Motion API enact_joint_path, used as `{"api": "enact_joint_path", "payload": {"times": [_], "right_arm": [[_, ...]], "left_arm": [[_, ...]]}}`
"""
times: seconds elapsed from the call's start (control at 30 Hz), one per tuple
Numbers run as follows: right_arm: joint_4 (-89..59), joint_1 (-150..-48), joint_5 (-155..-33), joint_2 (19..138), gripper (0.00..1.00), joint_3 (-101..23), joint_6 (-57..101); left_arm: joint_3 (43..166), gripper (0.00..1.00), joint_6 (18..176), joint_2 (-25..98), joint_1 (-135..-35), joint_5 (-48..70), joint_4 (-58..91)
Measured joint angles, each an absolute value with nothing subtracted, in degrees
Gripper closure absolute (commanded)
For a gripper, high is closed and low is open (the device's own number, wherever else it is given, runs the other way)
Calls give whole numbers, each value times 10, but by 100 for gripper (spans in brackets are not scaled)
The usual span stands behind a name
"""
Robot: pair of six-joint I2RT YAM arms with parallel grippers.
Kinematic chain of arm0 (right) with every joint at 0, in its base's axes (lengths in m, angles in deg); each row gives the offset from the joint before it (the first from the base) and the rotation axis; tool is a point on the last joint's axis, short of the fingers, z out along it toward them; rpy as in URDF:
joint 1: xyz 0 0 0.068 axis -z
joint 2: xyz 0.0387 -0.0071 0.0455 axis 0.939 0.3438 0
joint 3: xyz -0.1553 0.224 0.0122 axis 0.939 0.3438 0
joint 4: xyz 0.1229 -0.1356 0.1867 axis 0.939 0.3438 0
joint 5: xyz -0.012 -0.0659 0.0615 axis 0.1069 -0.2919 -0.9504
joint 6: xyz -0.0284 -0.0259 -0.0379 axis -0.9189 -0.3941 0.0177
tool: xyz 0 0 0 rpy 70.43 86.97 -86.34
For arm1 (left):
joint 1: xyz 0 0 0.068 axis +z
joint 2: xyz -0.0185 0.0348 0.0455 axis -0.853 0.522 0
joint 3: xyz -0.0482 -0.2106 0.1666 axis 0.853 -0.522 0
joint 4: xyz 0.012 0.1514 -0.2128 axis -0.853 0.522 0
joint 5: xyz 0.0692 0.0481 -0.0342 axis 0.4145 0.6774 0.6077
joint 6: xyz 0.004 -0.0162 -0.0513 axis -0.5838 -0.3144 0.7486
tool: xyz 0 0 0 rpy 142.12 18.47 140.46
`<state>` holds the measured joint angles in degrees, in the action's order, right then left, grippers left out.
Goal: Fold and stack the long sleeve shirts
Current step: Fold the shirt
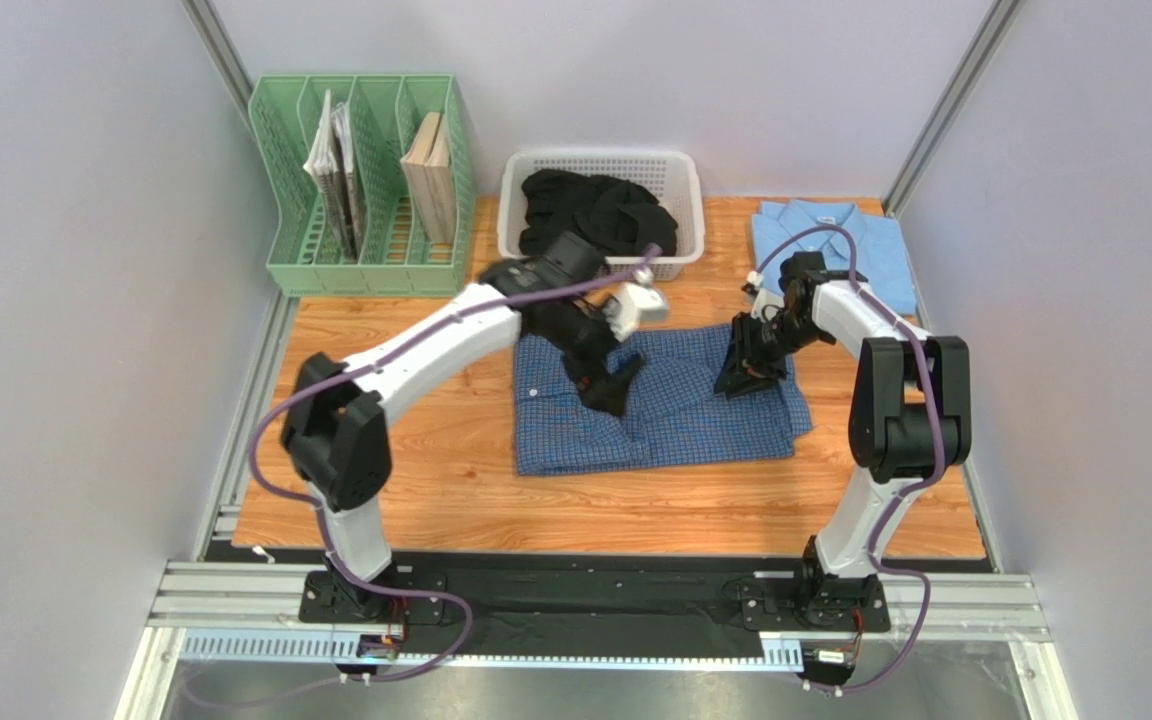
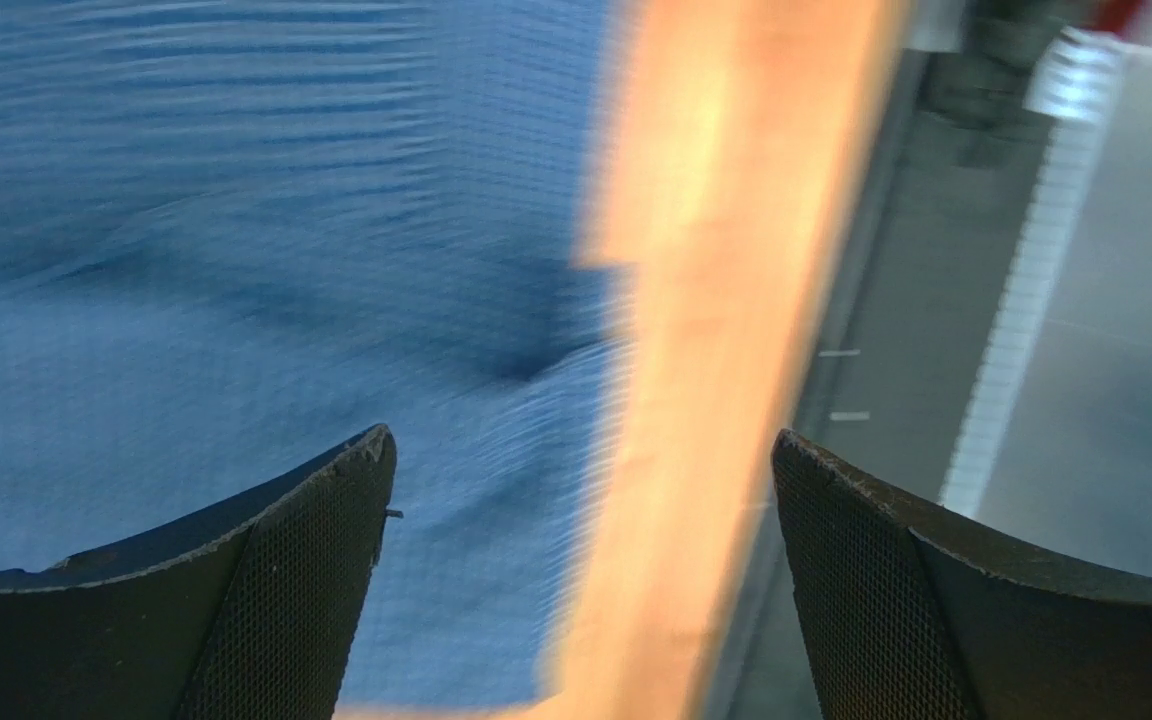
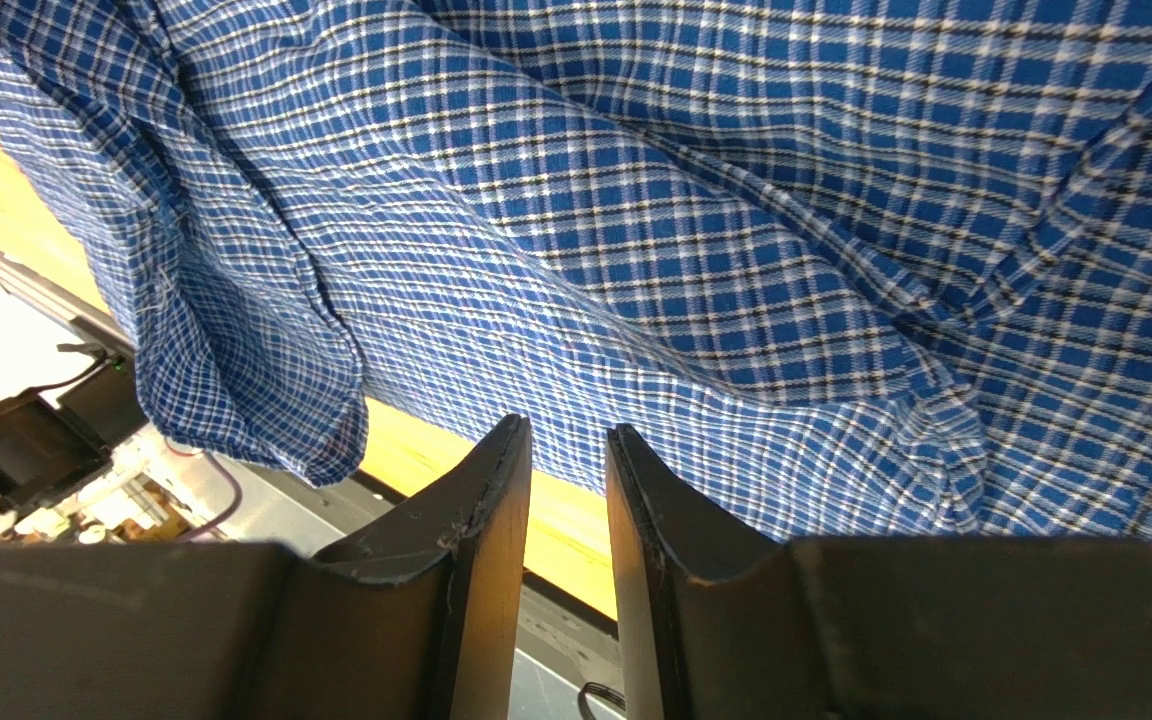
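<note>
The dark blue checked shirt (image 1: 672, 413) lies partly folded on the wooden table (image 1: 432, 480), near its middle. The plain light blue shirt (image 1: 838, 248) lies folded at the back right. My left gripper (image 1: 606, 393) hovers over the checked shirt's left half, jaws wide open and empty; its wrist view is blurred and shows blue cloth (image 2: 237, 225) beside a strip of table between the fingers (image 2: 582, 450). My right gripper (image 1: 732, 383) is at the shirt's right part. In its wrist view the jaws (image 3: 567, 435) stand a narrow gap apart with nothing between them, just off the checked cloth (image 3: 657, 180).
A white basket (image 1: 687, 180) holding dark clothes (image 1: 597, 210) stands at the back centre, just behind the left arm. A green file rack (image 1: 364, 195) with books stands at the back left. Grey walls close in both sides.
</note>
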<state>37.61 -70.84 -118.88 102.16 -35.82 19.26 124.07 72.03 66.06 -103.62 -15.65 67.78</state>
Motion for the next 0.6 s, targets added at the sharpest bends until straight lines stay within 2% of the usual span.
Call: {"api": "enact_joint_path", "payload": {"times": [0.1, 0.2, 0.27, 0.33, 0.6], "right_arm": [[377, -709, -1183, 1023, 71, -361, 189], [377, -710, -1181, 1023, 72, -361, 188], [377, -713, -1179, 1023, 73, -361, 187], [377, -718, -1174, 1023, 73, -361, 185], [377, -725, -1155, 1023, 74, -361, 177]], "left_arm": [[1237, 2, 653, 623, -950, -101, 677], [1266, 13, 558, 630, -891, -67, 716], [1290, 15, 502, 658, -884, -36, 738], [1302, 23, 453, 699, -889, -10, 746], [1250, 30, 366, 809, -910, 50, 755]]}}
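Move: The left hand hovers wide open above the folded shirt. The shirt's left end, near its white button, lies about 10 cm ahead, 13 cm to the left and 14 cm below. The flap's near corner is about 2 cm ahead, level sideways and 14 cm below; the white basket stands some 33 cm ahead and 6 cm left. From the right hand, that left end lies some 25 cm left, level ahead and about 5 cm below. The left hand sweeps forward-left some 16 cm, then drops about 14 cm to the shirt's left end, fingers partly closing. ##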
